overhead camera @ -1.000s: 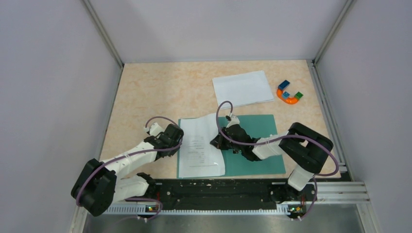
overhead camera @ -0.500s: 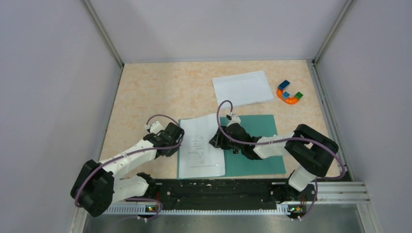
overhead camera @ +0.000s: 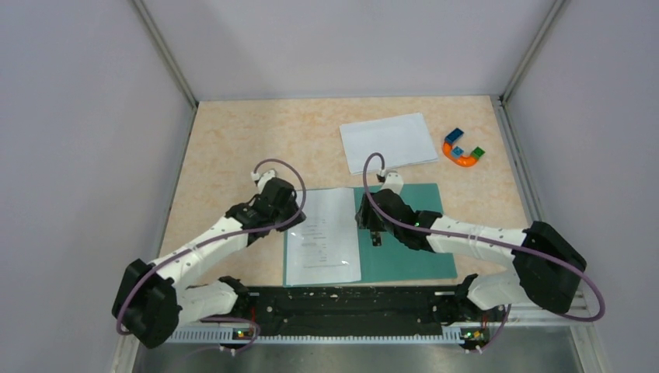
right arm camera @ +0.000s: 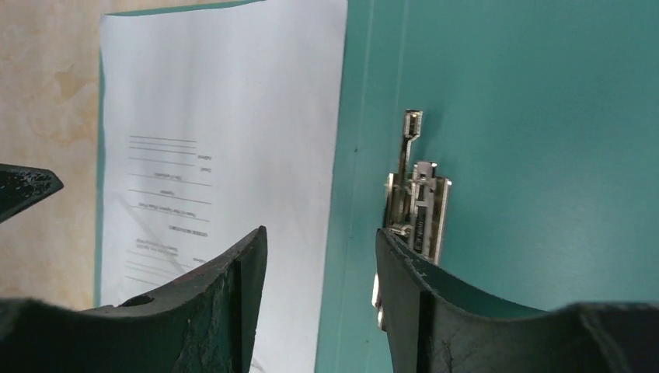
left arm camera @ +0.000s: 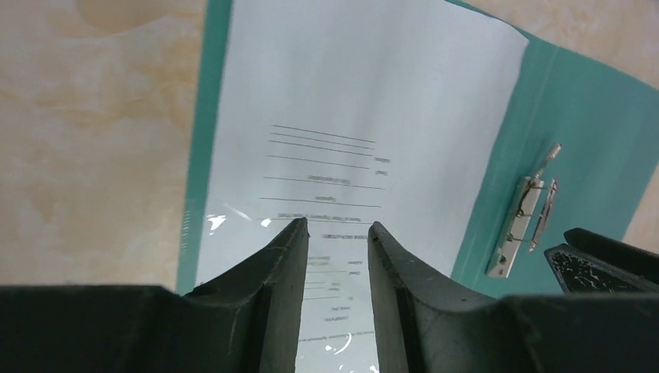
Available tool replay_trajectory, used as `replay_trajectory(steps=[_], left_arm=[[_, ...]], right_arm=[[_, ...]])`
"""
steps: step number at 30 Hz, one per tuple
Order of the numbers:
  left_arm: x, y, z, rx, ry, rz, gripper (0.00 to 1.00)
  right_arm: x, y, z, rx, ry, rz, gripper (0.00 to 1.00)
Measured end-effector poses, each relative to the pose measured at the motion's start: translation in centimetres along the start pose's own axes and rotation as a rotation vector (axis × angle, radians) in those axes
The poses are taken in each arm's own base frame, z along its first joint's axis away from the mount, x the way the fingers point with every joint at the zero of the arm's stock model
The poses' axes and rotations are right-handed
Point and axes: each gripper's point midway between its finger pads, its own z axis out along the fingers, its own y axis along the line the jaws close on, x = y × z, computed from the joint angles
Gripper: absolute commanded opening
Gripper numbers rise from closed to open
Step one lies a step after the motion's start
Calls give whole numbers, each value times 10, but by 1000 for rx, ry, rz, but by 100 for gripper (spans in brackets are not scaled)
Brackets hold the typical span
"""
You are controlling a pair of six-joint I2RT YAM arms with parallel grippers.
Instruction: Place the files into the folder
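Observation:
The teal folder (overhead camera: 412, 256) lies open near the front edge, its metal clip (right arm camera: 416, 202) at the spine. One of the files, the printed sheet (overhead camera: 322, 237), lies flat on the folder's left half. The other, a nearly blank sheet (overhead camera: 387, 142), rests on the table behind the folder. My left gripper (overhead camera: 294, 219) hovers open over the printed sheet's left edge; in its wrist view, the left gripper (left arm camera: 337, 225) has nothing between its fingers. My right gripper (overhead camera: 367, 221) stands open above the spine; in the right wrist view the right gripper (right arm camera: 320, 231) is empty beside the clip.
A small multicoloured horseshoe toy (overhead camera: 464, 150) sits at the back right, close to the blank sheet. Grey walls enclose the table on three sides. A black rail (overhead camera: 350, 307) runs along the near edge between the arm bases.
Both grippers have opened and lifted off the printed sheet, which now lies flat on the folder's left half. The left gripper moved farther in; the right one shifted right over the spine.

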Motion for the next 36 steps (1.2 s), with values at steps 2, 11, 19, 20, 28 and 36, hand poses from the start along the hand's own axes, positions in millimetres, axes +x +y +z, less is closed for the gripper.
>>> replay_trajectory(steps=[2,11,19,20,28,36], left_arm=[[6,-14,6,44,49,28,39],[42,-74,31,217,234,131,37],[58,-79,42,232,293,148,36],[58,-79,42,233,293,150,36],[58,-75,43,223,288,175,36],[56,-69,43,208,289,188,36]], right_arm=[[-3,-9,-6,38,-7,-18,51],[0,-42,-13,150,16,-64,47],[16,-49,-3,174,75,-91,39],[20,-52,-1,184,86,-95,39],[29,-59,5,221,109,-93,27],[32,-55,14,229,124,-59,16]])
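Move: From the right hand, the folder's metal fastener lies level ahead, about 4 cm right and 6 cm below; the file lying in the folder has its middle some 10 cm left and 3 cm back, the folder's bare right half about 13 cm right and 1 cm back. From the left hand, the fastener is roughly 20 cm right and 7 cm below, the file's middle 6 cm right, 3 cm back and 8 cm below. Right hand sinks 5 cm and rightward, closing around the fastener; left sweeps 10 cm right over the file. ##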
